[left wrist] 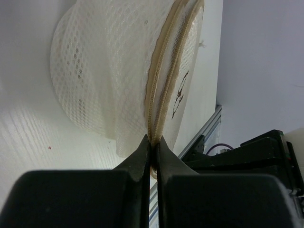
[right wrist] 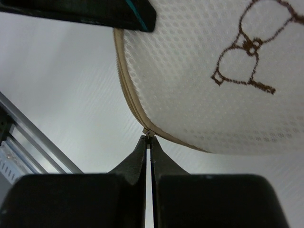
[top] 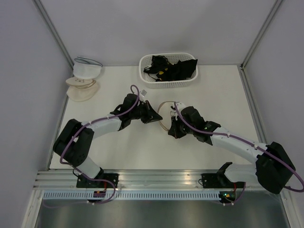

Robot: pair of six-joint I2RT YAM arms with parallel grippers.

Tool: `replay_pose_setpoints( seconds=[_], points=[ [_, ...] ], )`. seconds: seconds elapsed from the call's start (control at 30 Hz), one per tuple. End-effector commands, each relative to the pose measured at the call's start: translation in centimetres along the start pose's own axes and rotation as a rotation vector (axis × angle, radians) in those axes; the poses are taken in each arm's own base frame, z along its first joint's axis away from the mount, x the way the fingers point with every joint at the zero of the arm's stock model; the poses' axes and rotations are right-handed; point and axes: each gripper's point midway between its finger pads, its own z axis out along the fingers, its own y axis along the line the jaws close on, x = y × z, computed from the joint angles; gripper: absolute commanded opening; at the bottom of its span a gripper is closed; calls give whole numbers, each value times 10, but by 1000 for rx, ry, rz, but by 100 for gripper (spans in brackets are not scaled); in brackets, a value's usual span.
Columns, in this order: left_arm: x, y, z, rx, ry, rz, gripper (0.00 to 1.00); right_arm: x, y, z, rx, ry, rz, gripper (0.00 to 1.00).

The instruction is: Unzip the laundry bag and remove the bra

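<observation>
The laundry bag (left wrist: pixel 109 80) is a cream mesh dome with a beige zip band and a brown bra drawing on its flat face (right wrist: pixel 247 52). It stands on edge in mid-table between the two arms (top: pixel 165 111). From the left, my left gripper (left wrist: pixel 153 142) is shut on the bag's zip-band rim. My right gripper (right wrist: pixel 149 141) comes from the other side and is shut on the small metal zip pull (right wrist: pixel 148 134) at the bag's lower edge. The zip looks open along the stretch in view. The bra is hidden.
A white slotted basket (top: pixel 142 71) with black garments (top: pixel 172 69) sits at the back centre. Stacked cream and white dome pouches (top: pixel 84 80) lie at the back left by the wall. An aluminium rail (top: pixel 156 178) runs along the near edge.
</observation>
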Motion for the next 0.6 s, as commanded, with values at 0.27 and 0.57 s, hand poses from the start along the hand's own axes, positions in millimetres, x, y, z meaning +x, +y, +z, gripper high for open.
replay_pose_setpoints(
  seconds=[0.27, 0.57],
  points=[
    [-28, -8, -10, 30, -24, 74, 2, 5, -94, -26, 576, 24, 49, 0],
    [-20, -9, -10, 54, 48, 101, 2, -29, -153, -30, 897, -131, 133, 0]
  ],
)
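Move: The laundry bag's zip pull is already in the right fingers; the right side of the rim, where the pull is taken, lies about 6 cm ahead, 8 cm to the right and 4 cm lower. The bag's middle is some 7 cm ahead, 3 cm right, and the basket 33 cm straight ahead. The left fingers already pinch the rim: from them the right side lies 1 cm back, 12 cm right, the bag's middle level ahead, 7 cm right. The zip pull is drawn along the near edge of the bag's rim by the right fingers, still shut on it, to the right by about 10 cm, bending increasingly forward, and down a few centimetres early on, while that hand turns clockwise some 30 degrees and its left side dips. The left hand keeps its pinch on the rim as a counter-hold, easing forward and left by barely more than a centimetre. ##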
